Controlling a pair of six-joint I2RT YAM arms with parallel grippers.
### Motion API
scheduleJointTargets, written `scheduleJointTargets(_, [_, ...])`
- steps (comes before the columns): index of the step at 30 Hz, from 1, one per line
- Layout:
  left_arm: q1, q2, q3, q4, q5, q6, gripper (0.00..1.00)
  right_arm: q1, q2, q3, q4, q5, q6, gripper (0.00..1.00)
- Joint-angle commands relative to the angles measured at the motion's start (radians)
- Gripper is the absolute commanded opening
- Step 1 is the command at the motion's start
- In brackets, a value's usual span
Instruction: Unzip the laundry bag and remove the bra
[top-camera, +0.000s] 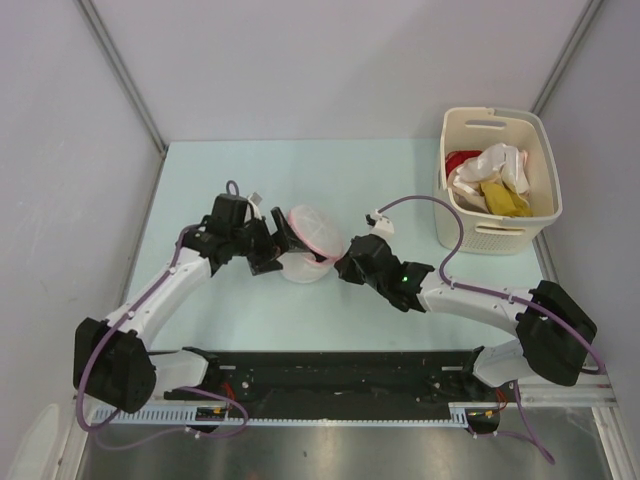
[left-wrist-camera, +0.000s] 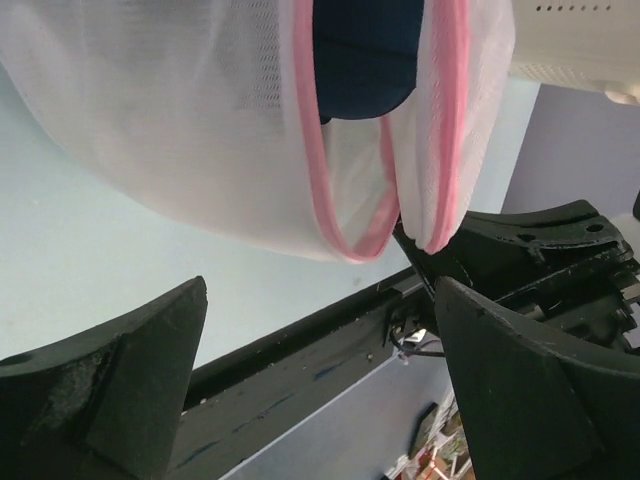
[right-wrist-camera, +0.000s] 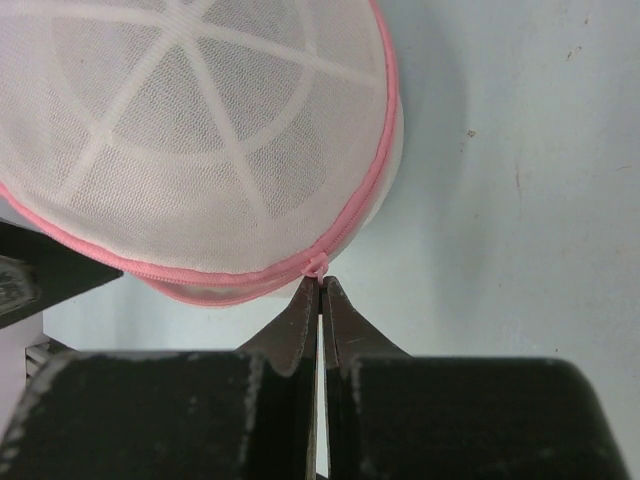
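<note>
The laundry bag (top-camera: 312, 238), a round white mesh pouch with pink zipper trim, sits at the middle of the table between both grippers. My right gripper (right-wrist-camera: 320, 287) is shut on the pink zipper pull (right-wrist-camera: 317, 266) at the bag's rim (right-wrist-camera: 200, 140). In the left wrist view the bag (left-wrist-camera: 180, 130) is partly unzipped, and the dark navy bra (left-wrist-camera: 365, 60) shows inside the gap. My left gripper (left-wrist-camera: 320, 340) stands open just short of that opening with nothing between its fingers (left-wrist-camera: 110, 390). From above, the left gripper (top-camera: 277, 243) is against the bag's left side and the right gripper (top-camera: 347, 265) at its right.
A cream slotted basket (top-camera: 545, 150) stands at the back right, holding white, yellow and red clothes (top-camera: 495, 180). A black rail (top-camera: 330, 365) runs along the near edge between the arm bases. Grey walls close in the table on three sides.
</note>
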Motion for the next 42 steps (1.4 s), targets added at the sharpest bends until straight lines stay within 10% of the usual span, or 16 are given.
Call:
scheduleJointTargets(1, [-0.028,-0.024,-0.013,0.175,0.005,-0.118,1.0,0.002,0.001,-0.002,0.022,0.023,-0.003,0.0])
scheduleJointTargets(14, [-0.085,0.04,-0.1,0.347,-0.044,-0.188,0.94,-0.002,0.016,0.0,0.065,-0.015,-0.018,0.0])
scheduleJointTargets(17, [-0.089,0.054,-0.075,0.353,-0.049,-0.187,0.59,-0.002,0.025,-0.002,0.044,-0.017,-0.014,0.0])
scheduleJointTargets(19, [-0.089,0.06,-0.065,0.339,-0.04,-0.172,0.04,-0.002,0.027,-0.002,0.001,-0.002,-0.014,0.0])
scheduleJointTargets(20, [-0.089,0.061,-0.053,0.331,-0.025,-0.164,0.01,-0.004,0.024,0.0,-0.008,0.005,-0.023,0.0])
scheduleJointTargets(42, [0.035,0.078,0.139,0.098,0.359,0.203,0.01,-0.389,0.144,-0.043,0.279,-0.384,-0.328,0.0])
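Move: The open left gripper is aimed at the pink zipper edge of the laundry bag's lid, about 4 cm to its right, 1 cm ahead and 1 cm below. The dark blue bra shows in the opening, roughly 5 cm right, 2 cm ahead and 3 cm lower. The zipper pull is already between the shut right fingertips; from that right hand, the lid's edge to be pinched lies some 7 cm left, 2 cm ahead and 2 cm above. Ease the open left gripper about 4 cm right and slightly forward onto the lid's pink zipper edge and shut the fingers on it, then lift some 4 cm, turning clockwise about 15 degrees. Keep the pull pinched in the right fingers, nearly still until the left has closed, then draw it forward about 7 cm and a little right, away from the left grip. ##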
